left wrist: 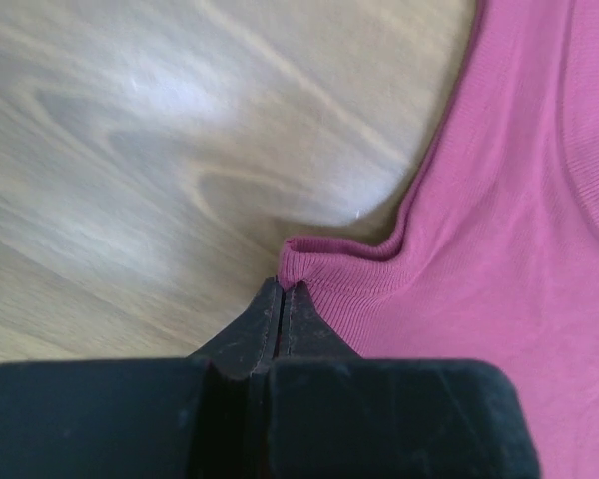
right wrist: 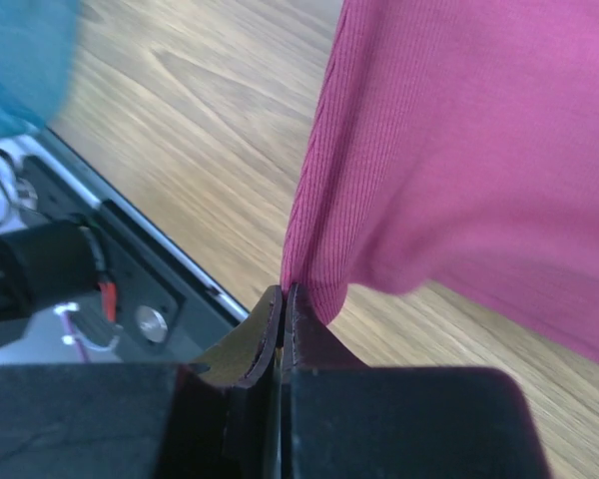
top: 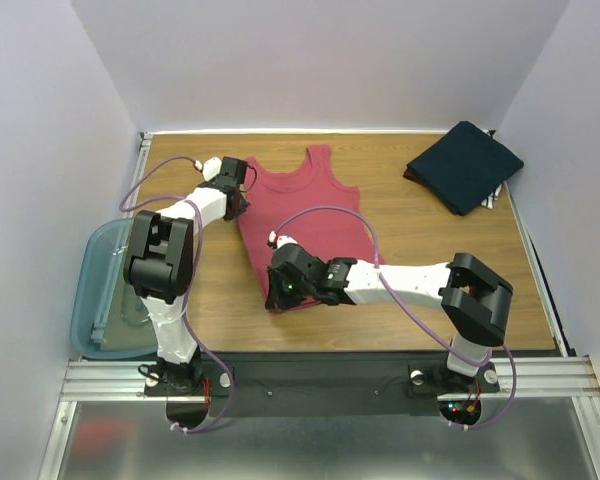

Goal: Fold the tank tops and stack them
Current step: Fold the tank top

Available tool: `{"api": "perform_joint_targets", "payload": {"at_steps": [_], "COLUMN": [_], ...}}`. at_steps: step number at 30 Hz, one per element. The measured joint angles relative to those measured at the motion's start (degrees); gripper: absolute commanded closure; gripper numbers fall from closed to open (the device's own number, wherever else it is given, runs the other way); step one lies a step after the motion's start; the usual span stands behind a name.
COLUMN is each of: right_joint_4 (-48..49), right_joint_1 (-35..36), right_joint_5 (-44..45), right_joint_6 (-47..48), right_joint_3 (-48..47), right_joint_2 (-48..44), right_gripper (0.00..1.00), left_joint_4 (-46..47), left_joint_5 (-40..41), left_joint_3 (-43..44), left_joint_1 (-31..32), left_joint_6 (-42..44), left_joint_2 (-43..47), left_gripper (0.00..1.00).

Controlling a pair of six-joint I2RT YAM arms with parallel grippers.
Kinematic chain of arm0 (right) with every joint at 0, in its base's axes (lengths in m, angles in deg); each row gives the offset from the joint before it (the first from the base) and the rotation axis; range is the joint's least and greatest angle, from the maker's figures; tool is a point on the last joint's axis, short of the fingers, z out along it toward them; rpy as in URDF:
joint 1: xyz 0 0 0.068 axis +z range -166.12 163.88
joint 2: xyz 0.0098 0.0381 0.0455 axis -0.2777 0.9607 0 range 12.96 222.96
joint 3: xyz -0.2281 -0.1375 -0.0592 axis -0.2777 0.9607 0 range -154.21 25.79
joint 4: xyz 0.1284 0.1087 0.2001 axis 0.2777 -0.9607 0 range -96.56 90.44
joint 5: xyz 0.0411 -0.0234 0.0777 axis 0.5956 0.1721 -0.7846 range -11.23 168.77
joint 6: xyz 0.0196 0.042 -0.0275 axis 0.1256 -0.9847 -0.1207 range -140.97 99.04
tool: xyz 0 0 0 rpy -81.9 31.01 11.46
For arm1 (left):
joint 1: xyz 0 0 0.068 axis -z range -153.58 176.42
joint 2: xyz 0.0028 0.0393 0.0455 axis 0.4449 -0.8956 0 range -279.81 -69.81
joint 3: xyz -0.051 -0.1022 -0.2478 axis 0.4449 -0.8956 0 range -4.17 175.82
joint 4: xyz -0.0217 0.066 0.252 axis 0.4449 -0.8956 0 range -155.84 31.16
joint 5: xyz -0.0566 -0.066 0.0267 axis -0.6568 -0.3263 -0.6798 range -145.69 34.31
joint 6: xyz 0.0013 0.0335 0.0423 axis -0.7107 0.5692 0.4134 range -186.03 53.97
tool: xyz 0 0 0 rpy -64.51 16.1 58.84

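Observation:
A dusty red tank top [top: 300,205] lies spread flat in the middle of the wooden table, straps toward the far wall. My left gripper [top: 242,200] is shut on its left armhole edge [left wrist: 292,261], the cloth pinched at the fingertips [left wrist: 285,287]. My right gripper [top: 277,300] is shut on the near left hem corner [right wrist: 314,289], which is lifted a little off the wood. A folded dark navy tank top [top: 465,165] rests at the far right corner of the table.
A translucent teal plastic bin [top: 102,290] stands on the table at its left edge, beside the left arm's base. A metal rail [top: 330,375] runs along the near edge. White walls close in the far, left and right sides.

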Motion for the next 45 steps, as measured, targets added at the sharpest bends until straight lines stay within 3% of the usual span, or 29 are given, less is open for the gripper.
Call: {"api": "perform_joint_targets", "payload": {"at_steps": [13, 45], "right_joint_4": [1.44, 2.03], "right_joint_1": [-0.74, -5.90], "right_joint_5": [0.96, 11.98], "right_joint_6": [-2.97, -8.39], "right_joint_3": [-1.16, 17.62], "right_joint_2": [-0.04, -11.39], "right_gripper": [1.00, 1.00], "left_joint_4": [-2.19, -2.71], "left_joint_5": [-7.06, -11.69], "left_joint_3": [6.01, 17.64], "left_joint_1": [-0.66, 8.72], "left_joint_6": [1.68, -0.33], "left_joint_2": [-0.02, -10.95], "left_gripper": [1.00, 1.00]}}
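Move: Both hands already pinch the tank top's left side. The left hand holds it below the armhole, with the chest's middle about 16 cm to its right and 2 cm ahead, the right armhole corner some 31 cm right and 5 ahead, and the right strap 20 right, 15 ahead. The right hand holds the left hem corner; the hem's middle is 14 cm right and 6 ahead, the right hem corner 28 right and 13 ahead, all roughly 4 cm below. Keeping their pinch on the tank top's left side, both hands carry it to the right, over the body towards its middle. The left hand first lifts about 4 cm, then travels some 13 cm right, 3 cm forward, and sinks most of the way again; the right hand rises slightly, then goes about 10 cm right and a little forward while lowering. Both turn clockwise, 15 to 20 degrees. ##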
